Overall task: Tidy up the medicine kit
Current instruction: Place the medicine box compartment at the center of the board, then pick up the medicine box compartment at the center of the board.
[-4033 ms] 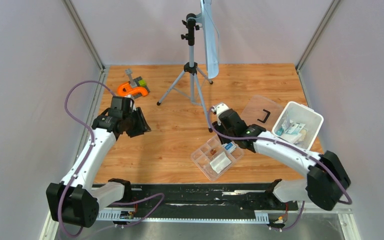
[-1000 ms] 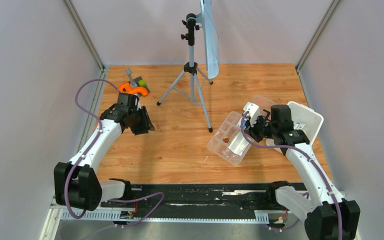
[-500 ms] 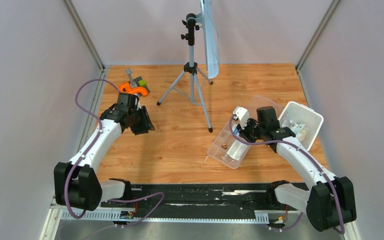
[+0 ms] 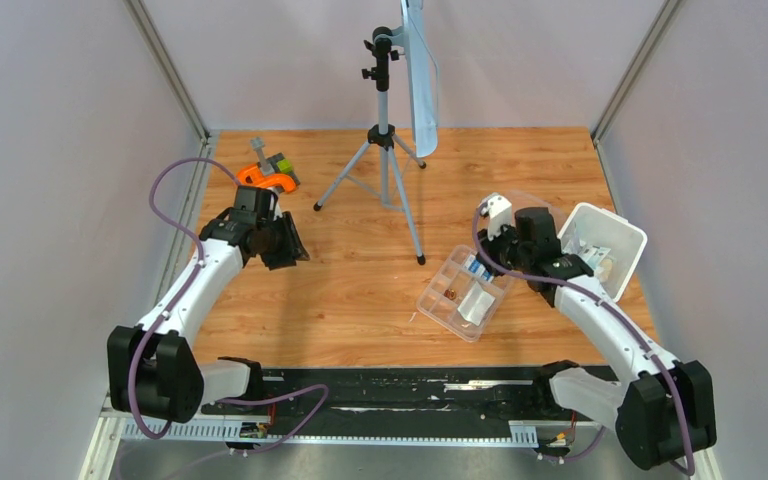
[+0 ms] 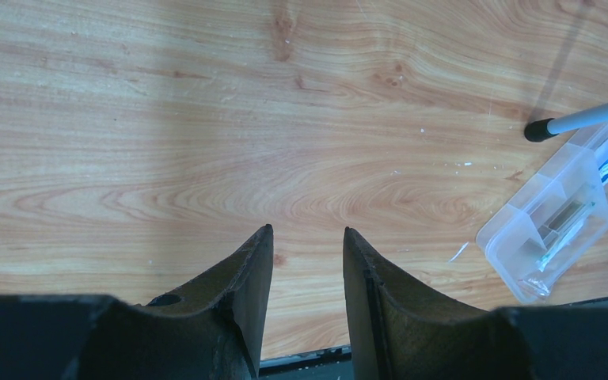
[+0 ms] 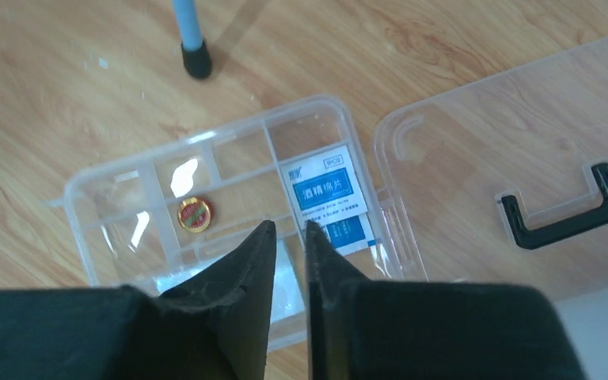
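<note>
The medicine kit lies in parts on the right of the wooden table. Its clear divided tray rests flat, holding blue packets, a gold round piece and a white packet. My right gripper hovers over the tray's back right edge, its jaws slightly open with nothing between them. The clear lid with the black handle lies beside the tray. The white tub holds several packets. My left gripper is open over bare wood.
A tripod stands mid-table; one foot rests just beyond the tray. An orange-and-grey tool lies at the back left. Walls close in both sides, and a black rail runs along the near edge.
My right gripper, which carried the tilted tray, has set it flat on the table and opened off it. The left arm has shifted slightly.
</note>
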{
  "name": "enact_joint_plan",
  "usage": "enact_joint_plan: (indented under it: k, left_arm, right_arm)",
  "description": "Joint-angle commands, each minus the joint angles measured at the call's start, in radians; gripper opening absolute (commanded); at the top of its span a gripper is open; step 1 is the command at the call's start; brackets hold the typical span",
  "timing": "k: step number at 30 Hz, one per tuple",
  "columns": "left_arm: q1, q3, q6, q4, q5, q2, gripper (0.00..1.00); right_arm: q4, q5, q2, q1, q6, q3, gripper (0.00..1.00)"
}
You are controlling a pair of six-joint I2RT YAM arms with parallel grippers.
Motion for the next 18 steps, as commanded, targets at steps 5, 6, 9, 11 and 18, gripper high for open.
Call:
enact_joint_plan:
  k: [5,6,9,11,18]
  left_arm:
    - [0.008,-0.013,0.016,0.012,-0.016,-0.045,0.46]
    - [0.008,-0.015,0.017,0.009,-0.017,-0.048,0.46]
    - [0.007,-0.019,0.020,0.006,-0.022,-0.053,0.46]
    - [0.008,-0.022,0.021,0.003,-0.024,-0.056,0.46]
    - [0.008,-0.021,0.018,0.004,-0.024,-0.055,0.46]
  right_arm:
    - [-0.172,0.219,0.167,0.041,0.828,0.254,0.11]
    - [-0.199,0.262,0.179,0.061,0.890,0.266,0.21]
    - [-0.262,0.352,0.188,0.099,1.065,0.275,0.10]
    - [-0.286,0.363,0.179,0.107,1.151,0.262,0.00]
    - [-0.347,0.430,0.214,0.119,1.290,0.231,0.06]
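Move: The empty right hand hovers over the compartment box's far, lid-side end. The box's middle lies about 4 cm to its left, 3 cm back and 6 cm below. The tripod foot stands roughly 13 cm left and 3 cm ahead, the clear lid some 11 cm ahead and 9 cm right, and the white bin about 22 cm right and 6 cm ahead. From the left hand the box is around 31 cm right and 3 cm back. With no contact to be seen, the right hand swings up and forward over the lid end of the box, about 3 cm each way, then comes back and down to nearly its starting height, ending some 2 cm farther left, closer to the box's middle. On the way the wrist turns about 55 degrees clockwise and tips steeper downward, and the part-open fingers end nearly shut. ##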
